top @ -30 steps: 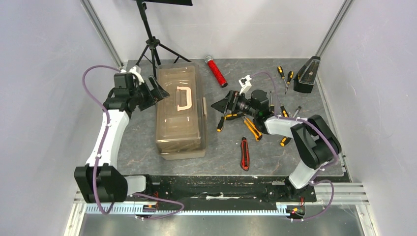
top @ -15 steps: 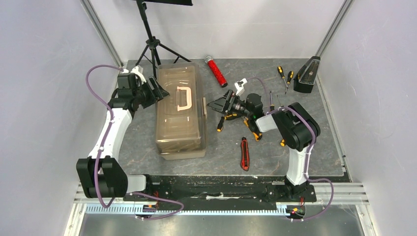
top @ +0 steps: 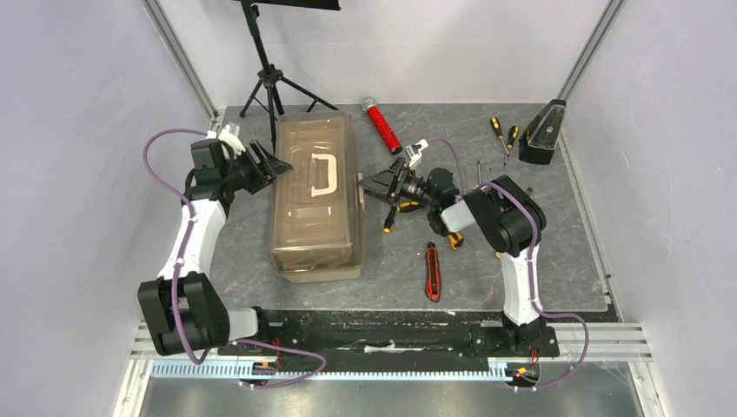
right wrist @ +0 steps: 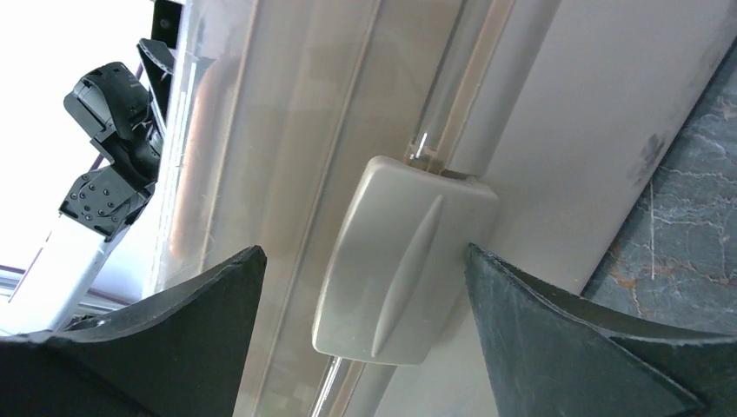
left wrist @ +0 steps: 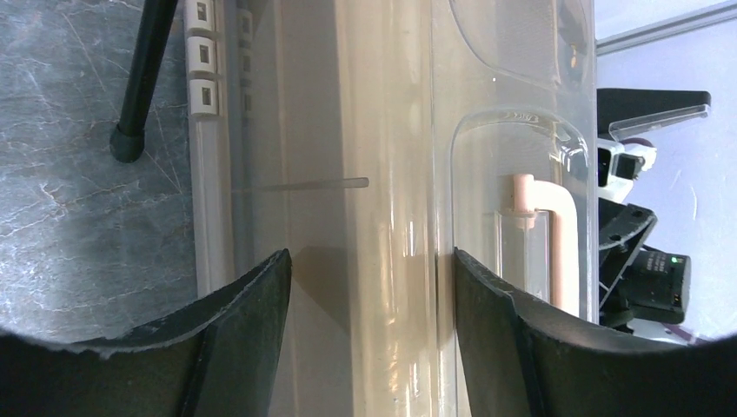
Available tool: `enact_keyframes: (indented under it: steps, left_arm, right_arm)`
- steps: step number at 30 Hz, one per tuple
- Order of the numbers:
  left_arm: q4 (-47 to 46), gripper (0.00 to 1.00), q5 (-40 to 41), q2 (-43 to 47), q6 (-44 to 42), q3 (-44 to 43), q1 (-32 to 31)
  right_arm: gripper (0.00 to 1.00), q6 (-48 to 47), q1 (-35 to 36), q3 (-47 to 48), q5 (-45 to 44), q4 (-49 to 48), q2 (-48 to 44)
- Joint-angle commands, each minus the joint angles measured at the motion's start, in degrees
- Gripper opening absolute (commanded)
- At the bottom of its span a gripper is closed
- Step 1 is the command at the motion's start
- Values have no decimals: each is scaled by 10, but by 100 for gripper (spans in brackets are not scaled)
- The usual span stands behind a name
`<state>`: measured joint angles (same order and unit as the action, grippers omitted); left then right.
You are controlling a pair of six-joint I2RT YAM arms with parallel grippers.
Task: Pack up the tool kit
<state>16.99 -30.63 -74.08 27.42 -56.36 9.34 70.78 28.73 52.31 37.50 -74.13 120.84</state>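
The tan translucent toolbox point(top: 317, 208) lies shut on the left part of the table, cream handle point(top: 323, 174) on its lid. My left gripper point(top: 268, 165) is at its left side, jaws open astride the rounded lid edge point(left wrist: 391, 261); the right-hand finger point(left wrist: 495, 321) looks to touch it. At the box's right side my right gripper point(top: 372, 184) is open around the grey latch point(right wrist: 404, 261), with one finger point(right wrist: 539, 330) against the latch's side. A black-orange screwdriver point(top: 395, 213) and a red utility knife point(top: 432, 271) lie to the right of the box.
More screwdrivers point(top: 502, 132) lie at the back right beside the black metronome point(top: 541, 132). A red glittery cylinder point(top: 382, 126) lies to the right of the box's back end. A black tripod stand point(top: 269, 78) rises at the back left, one foot point(left wrist: 126, 143) near the box's left side.
The right arm has swung left, bringing its gripper up to the toolbox latch. The left gripper's jaws have narrowed around the box's left edge.
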Motion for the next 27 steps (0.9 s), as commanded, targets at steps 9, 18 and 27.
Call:
enact_keyframes:
  steps: [9,18,27]
  left_arm:
    - [84,74,46,-37,-18,34,11]
    - [98,73,75,-45,-26,30,-19]
    - [96,63,71,-63,-20,31,-33]
  right_arm:
    - [83,40,19,16,12,-86,43]
    - [72,107,23,30,34,-205,42]
    - [52,105,23,24,36,-215,7]
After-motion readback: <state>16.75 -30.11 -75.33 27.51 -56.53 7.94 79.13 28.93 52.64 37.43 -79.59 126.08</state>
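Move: The front latch of the closed tool box sits between the open right fingers, about 1 cm farther left and 2 cm below their midpoint, level fore and aft. From there the red microphone lies some 13 cm ahead and 4 cm right, and the near screwdriver some 7 cm back and 6 cm right, both on the table about 11 cm below. From the left hand, at the lid's left top edge, the latch is about 17 cm right, 4 cm back and 7 cm lower. The right hand, pointing left at the box's front, sinks about 1.5 cm and rolls less than 10 degrees to line up with the latch, its wide-open fingers closing partway until they pinch the latch by its upper and lower edges. Against it the left hand stays at the lid's left top edge, its fingers still straddling the corner and easing barely 1 cm right and down to brace the box. ##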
